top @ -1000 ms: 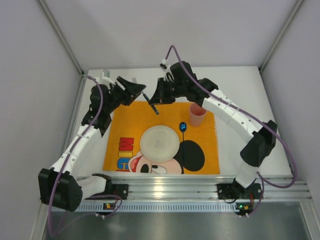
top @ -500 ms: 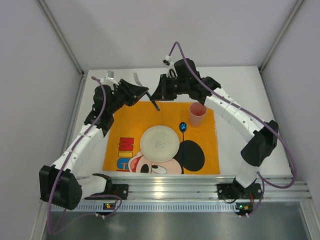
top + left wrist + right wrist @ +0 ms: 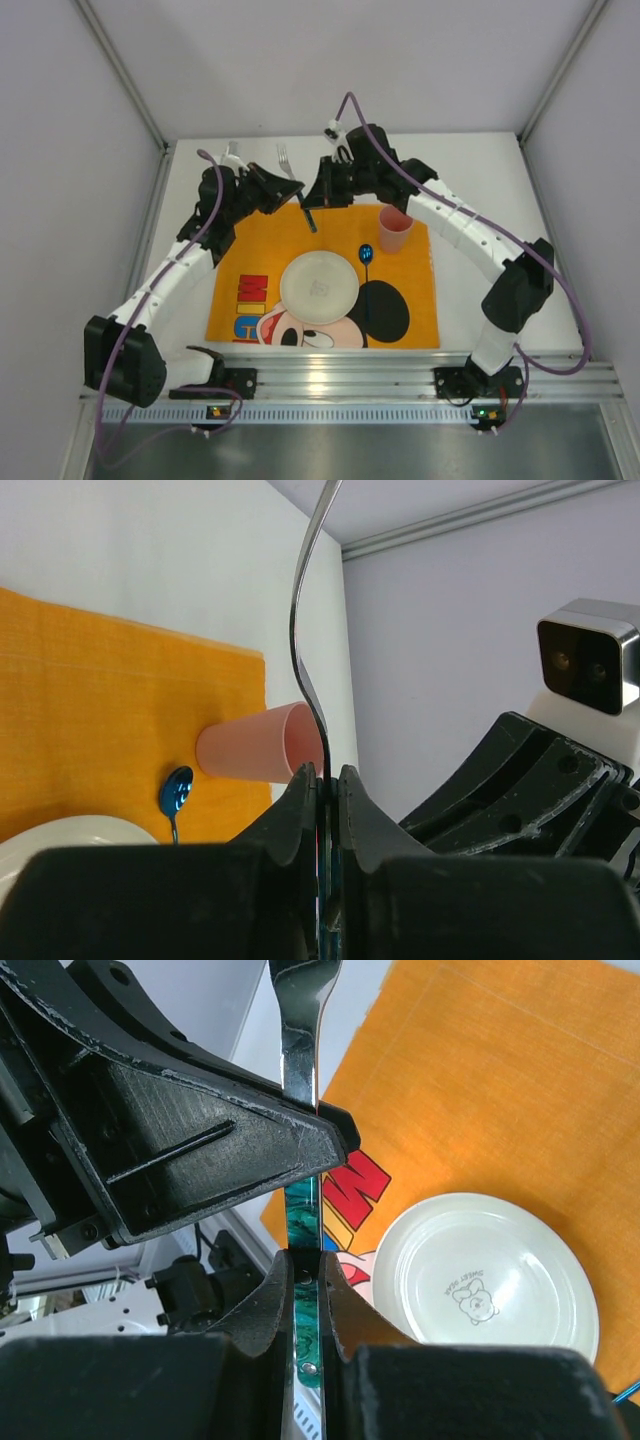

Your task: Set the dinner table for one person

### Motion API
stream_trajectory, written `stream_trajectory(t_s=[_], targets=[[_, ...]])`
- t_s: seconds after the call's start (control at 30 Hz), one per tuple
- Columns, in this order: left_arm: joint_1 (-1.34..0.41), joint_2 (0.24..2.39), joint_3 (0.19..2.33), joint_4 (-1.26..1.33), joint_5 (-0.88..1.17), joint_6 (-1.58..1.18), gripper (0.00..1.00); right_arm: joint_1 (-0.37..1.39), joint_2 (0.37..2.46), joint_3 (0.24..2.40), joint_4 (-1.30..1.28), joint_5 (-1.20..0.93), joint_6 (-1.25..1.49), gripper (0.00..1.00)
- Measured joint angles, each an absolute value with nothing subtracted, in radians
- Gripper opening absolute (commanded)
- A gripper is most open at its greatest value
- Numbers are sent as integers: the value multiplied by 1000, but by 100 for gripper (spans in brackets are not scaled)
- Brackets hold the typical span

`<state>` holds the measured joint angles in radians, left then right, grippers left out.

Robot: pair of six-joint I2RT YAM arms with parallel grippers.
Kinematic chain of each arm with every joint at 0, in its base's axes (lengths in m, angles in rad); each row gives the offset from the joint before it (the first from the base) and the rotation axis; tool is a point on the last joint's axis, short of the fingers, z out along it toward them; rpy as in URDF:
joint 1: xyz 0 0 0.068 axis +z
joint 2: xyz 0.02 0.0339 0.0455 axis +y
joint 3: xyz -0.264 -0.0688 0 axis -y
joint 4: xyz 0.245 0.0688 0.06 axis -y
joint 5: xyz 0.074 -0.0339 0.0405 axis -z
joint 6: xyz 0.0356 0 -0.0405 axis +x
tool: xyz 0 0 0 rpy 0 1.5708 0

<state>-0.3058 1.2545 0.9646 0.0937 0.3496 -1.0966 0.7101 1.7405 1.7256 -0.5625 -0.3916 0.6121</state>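
Note:
A fork [image 3: 284,157] with a green marbled handle [image 3: 303,1222] hangs over the back edge of the orange Mickey Mouse mat [image 3: 270,235], tines toward the back wall. Both grippers hold it. My left gripper [image 3: 287,189] is shut on it, the steel neck [image 3: 299,620] curving up out of the jaws [image 3: 327,776]. My right gripper [image 3: 313,199] is shut on the green handle lower down [image 3: 305,1262]. On the mat sit a cream plate [image 3: 319,286], a blue spoon [image 3: 366,254] and a pink cup [image 3: 394,230]. The white dinner table [image 3: 480,170] lies under it all.
The ribbed aluminium rail [image 3: 350,375] runs along the near edge by the arm bases. Grey walls close in the left, right and back sides. In the left wrist view the right arm's camera [image 3: 586,666] is very close, with the cup [image 3: 260,746] and spoon [image 3: 176,791] beyond.
My left gripper has moved in toward the fork and shut on it. The right gripper has kept its grip, and the fork's tines now stick out toward the back.

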Motion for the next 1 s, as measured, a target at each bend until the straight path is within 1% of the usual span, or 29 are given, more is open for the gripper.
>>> stream_trajectory(t_s=[0.03, 0.07, 0.1, 0.13, 0.17, 0.2, 0.23, 0.3, 0.37, 0.57, 0.77, 1.0], targets=[[-306, 1254, 974, 79, 350, -1084, 0, 709, 1740, 1726, -562, -395, 612, 1], [-306, 1254, 985, 60, 350, -1070, 0, 708, 1740, 1726, -562, -400, 611, 9], [-306, 1254, 1001, 31, 351, -1052, 0, 704, 1740, 1726, -562, -410, 612, 36], [-306, 1255, 1014, 9, 353, -1035, 0, 702, 1740, 1726, -564, -419, 619, 47], [-304, 1255, 1029, -21, 356, -1007, 0, 696, 1740, 1726, -569, -426, 612, 63], [-294, 1255, 1042, -54, 366, -976, 0, 687, 1739, 1726, -575, -431, 615, 84], [-279, 1256, 1053, -86, 378, -952, 0, 672, 1737, 1726, -582, -436, 612, 88], [-240, 1257, 1066, -158, 393, -884, 0, 636, 1732, 1726, -596, -440, 595, 93], [-204, 1262, 1072, -249, 399, -808, 0, 601, 1725, 1724, -604, -439, 585, 94], [-151, 1311, 1084, -502, 365, -559, 0, 501, 1634, 1637, -629, -440, 560, 94], [-150, 1330, 989, -554, 405, -389, 0, 460, 1556, 1543, -636, -443, 552, 94], [-115, 1383, 891, -544, 467, -291, 0, 457, 1520, 1479, -636, -450, 544, 93]])
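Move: The left hand pinches the fork near its middle and the right hand its handle. The mat strip left of the plate, where the fork is headed, lies about 9 cm back, 10 cm left and 28 cm below the left hand; the plate is 10 cm back and 5 cm right, the spoon 13 cm back and 16 cm right. From the right hand that strip is 4 cm back, 12 cm left and 27 cm down, while the cup stands 6 cm ahead, 21 cm right and 22 cm down. The fork passes wholly to the left hand: the right fingers open wide and let go of its handle, then draw off about 12 cm to the right, roughly level, towards above the cup. Keeping its pinch, the left hand carries the fork left, then steeply down and back, sinking some 19 cm towards the mat strip left of the plate, while the wrist rolls its left side up about 35 degrees, tips down and swings clockwise. ##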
